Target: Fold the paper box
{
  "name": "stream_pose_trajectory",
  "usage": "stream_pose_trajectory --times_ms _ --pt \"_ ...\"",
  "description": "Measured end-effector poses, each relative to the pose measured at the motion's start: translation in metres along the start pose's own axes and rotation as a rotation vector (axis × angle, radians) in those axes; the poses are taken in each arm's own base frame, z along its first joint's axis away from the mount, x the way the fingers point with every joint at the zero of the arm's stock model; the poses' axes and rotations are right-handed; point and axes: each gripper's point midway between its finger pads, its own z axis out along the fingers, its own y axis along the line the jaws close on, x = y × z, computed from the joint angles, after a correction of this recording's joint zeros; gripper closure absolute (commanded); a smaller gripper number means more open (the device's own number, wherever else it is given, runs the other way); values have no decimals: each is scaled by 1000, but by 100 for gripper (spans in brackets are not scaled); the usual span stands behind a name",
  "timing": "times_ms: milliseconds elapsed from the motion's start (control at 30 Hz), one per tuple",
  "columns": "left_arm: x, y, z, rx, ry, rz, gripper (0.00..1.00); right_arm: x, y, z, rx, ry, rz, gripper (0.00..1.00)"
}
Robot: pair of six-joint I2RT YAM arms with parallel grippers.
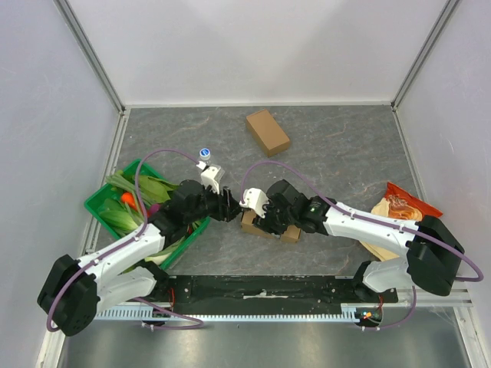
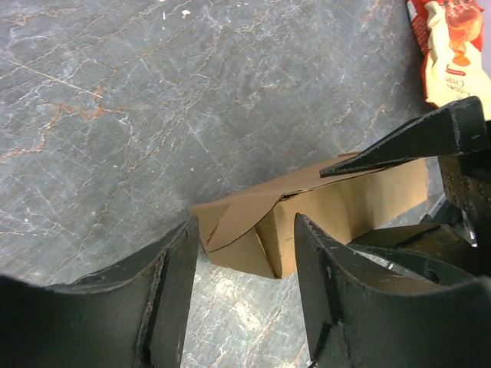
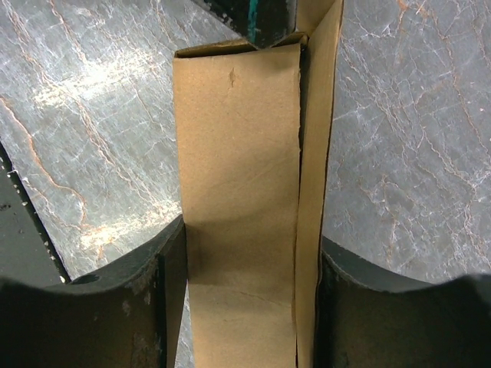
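Observation:
The brown paper box [image 1: 257, 226] is held above the grey table between my two arms. My right gripper [image 3: 252, 245] is shut across the width of the box [image 3: 238, 192], with a finger pressed on each long side. A loose side flap [image 3: 314, 153] stands along the box's right edge. My left gripper [image 2: 244, 222] is open at the box's [image 2: 345, 203] left end. The half-folded end flaps [image 2: 238, 222] sit between its fingertips without clearly touching them. One dark right finger [image 2: 430, 134] lies over the box top.
A second, closed brown box [image 1: 268, 132] lies at the back centre. A green basket [image 1: 98, 201] of vegetables stands at the left beside my left arm. An orange snack bag [image 1: 403, 205] lies at the right, also visible as a bag [image 2: 453, 46] in the left wrist view.

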Motion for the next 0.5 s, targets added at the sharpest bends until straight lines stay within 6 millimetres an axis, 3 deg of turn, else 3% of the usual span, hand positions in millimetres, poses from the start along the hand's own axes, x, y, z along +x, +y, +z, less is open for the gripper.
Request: stream_pose_trajectory --times_ms 133,233,267,367,500 --pt "-1 2 2 -25 -2 29 51 0 0 0 -4 -2 2 41" --pt "-4 1 7 -37 9 41 67 0 0 0 -5 -1 2 41" --pt "-5 0 9 -39 15 45 77 0 0 1 -5 -1 3 41" --pt "-6 -3 14 -45 34 56 91 -2 -2 2 -3 1 5 41" --pt "-6 -6 14 -63 47 67 98 -3 -3 3 0 1 8 40"
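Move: The left fingers already straddle the cardboard corner at the paper box's left end; it lies about 2 cm to that hand's right, 1 cm ahead and 1 cm below. The box's middle is some 10 cm right, 3 cm back and 3 cm below, and the bottle stands roughly 8 cm left and 10 cm ahead. From the right hand, already gripping the box, that corner lies about 9 cm left and 3 cm ahead, 2 cm above. Rightward and slightly forward, the left hand edges about 1.5 cm in over the paper box's left end, staying level and rolling some 5 degrees so its left side rises. Meanwhile its fingers close from well over half open to nearly shut, pinching the cardboard at the corner. The right hand keeps its hold on the box, practically still. ##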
